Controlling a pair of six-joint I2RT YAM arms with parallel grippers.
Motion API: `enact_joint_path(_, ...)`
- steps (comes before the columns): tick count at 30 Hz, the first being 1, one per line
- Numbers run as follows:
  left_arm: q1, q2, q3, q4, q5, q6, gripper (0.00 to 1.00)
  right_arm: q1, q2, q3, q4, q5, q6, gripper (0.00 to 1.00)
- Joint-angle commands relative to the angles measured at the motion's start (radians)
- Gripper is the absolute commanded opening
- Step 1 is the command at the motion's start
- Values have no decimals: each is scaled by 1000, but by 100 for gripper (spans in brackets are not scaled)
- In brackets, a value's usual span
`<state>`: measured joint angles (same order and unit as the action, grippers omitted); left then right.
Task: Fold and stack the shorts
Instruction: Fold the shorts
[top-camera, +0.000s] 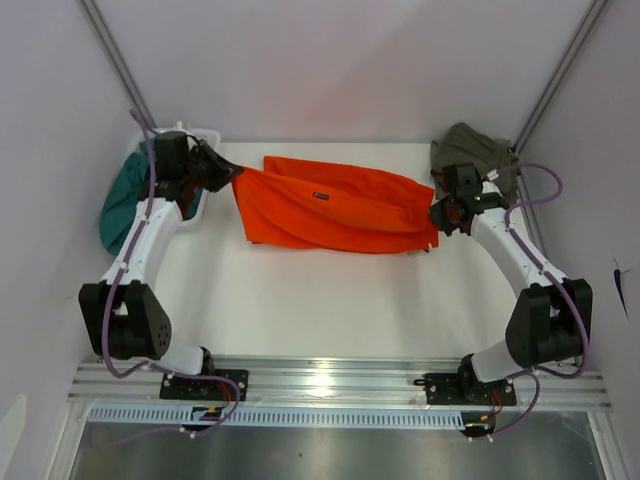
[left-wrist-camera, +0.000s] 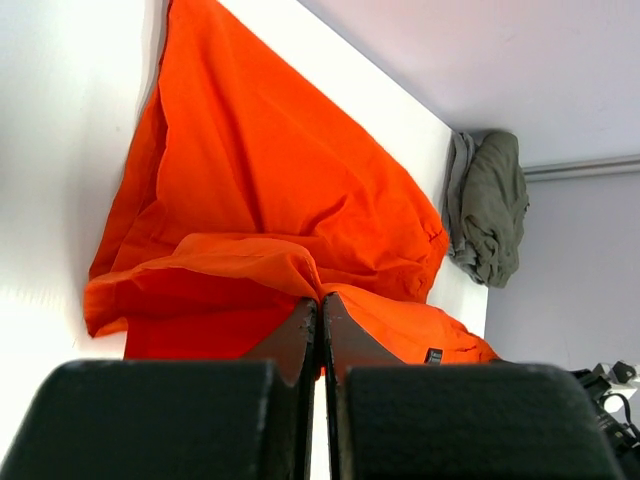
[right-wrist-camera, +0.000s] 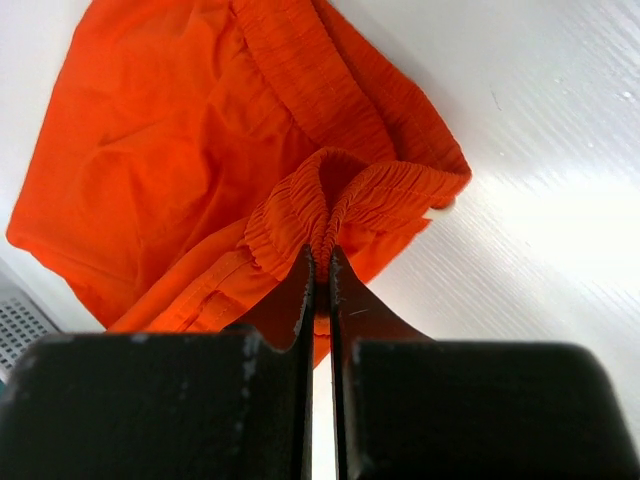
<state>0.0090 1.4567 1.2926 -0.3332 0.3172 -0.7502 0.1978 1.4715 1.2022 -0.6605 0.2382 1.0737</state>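
Bright orange shorts (top-camera: 335, 205) stretch across the far middle of the white table, held at both ends. My left gripper (top-camera: 232, 176) is shut on a pinch of their hem fabric (left-wrist-camera: 250, 260) at the left end, lifting it a little. At the right end my right gripper (top-camera: 437, 215) is shut on the gathered elastic waistband (right-wrist-camera: 325, 200). A small dark tag (top-camera: 321, 196) shows on the cloth. An olive-green garment (top-camera: 470, 150) lies bunched at the far right corner; it also shows in the left wrist view as a crumpled olive-green garment (left-wrist-camera: 490, 205).
A teal garment (top-camera: 120, 205) hangs from a white bin (top-camera: 205, 135) at the far left, behind my left arm. Grey walls close in on both sides. The aluminium mounting rail (top-camera: 330, 378) runs along the near edge.
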Motion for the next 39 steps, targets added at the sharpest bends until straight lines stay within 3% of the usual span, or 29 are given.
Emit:
enact_joint_path(1, 16, 78, 111, 23, -23, 11, 0, -27, 53, 74, 5, 52, 37, 0)
enact_joint_path(14, 5, 408, 298, 63, -10, -29, 0, -89, 309, 215, 65, 13, 48, 0)
enact_joint_path(26, 2, 590, 471, 39, -44, -41, 0, -104, 484, 365, 111, -10, 23, 1)
enact_joint_path(28, 2, 622, 501, 37, -41, -44, 0, -109, 518, 378, 130, -28, 12, 10)
enact_joint_path(30, 2, 643, 522, 42, -27, -46, 0, -112, 539, 387, 153, -34, -3, 26)
enact_joint_path(31, 2, 656, 528, 42, -26, -47, 3, -113, 541, 392, 148, -27, -1, 30)
enact_joint_path(32, 2, 660, 528, 45, -26, -49, 20, -112, 540, 395, 150, -20, 2, 38)
enact_joint_path(34, 2, 663, 534, 52, -29, -44, 33, -110, 530, 389, 157, -4, -5, 45)
enact_joint_path(35, 2, 662, 545, 49, -39, -41, 56, -110, 524, 385, 154, 18, -4, 56)
enact_joint_path(37, 3, 657, 572, 33, -49, -25, 78, -107, 497, 378, 162, 36, -23, 65)
enact_joint_path(39, -27, 646, 594, 5, -79, -9, 89, -104, 474, 367, 170, 64, -40, 77)
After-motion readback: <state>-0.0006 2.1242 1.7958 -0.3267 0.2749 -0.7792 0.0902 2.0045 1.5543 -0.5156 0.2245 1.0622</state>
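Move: Both hands still hold the raised near edge of the shorts. For the left hand, the shorts' far-left corner lies about 18 cm ahead, 4 cm right and 23 cm below; the white bin is 16 cm ahead and 20 cm left. For the right hand, the shorts' far-right corner lies roughly 17 cm straight ahead and 14 cm below, and the olive stack 23 cm ahead, 12 cm right. Both hands carry the held edge about 15 cm forward over the shorts, sinking, then open and release it. ##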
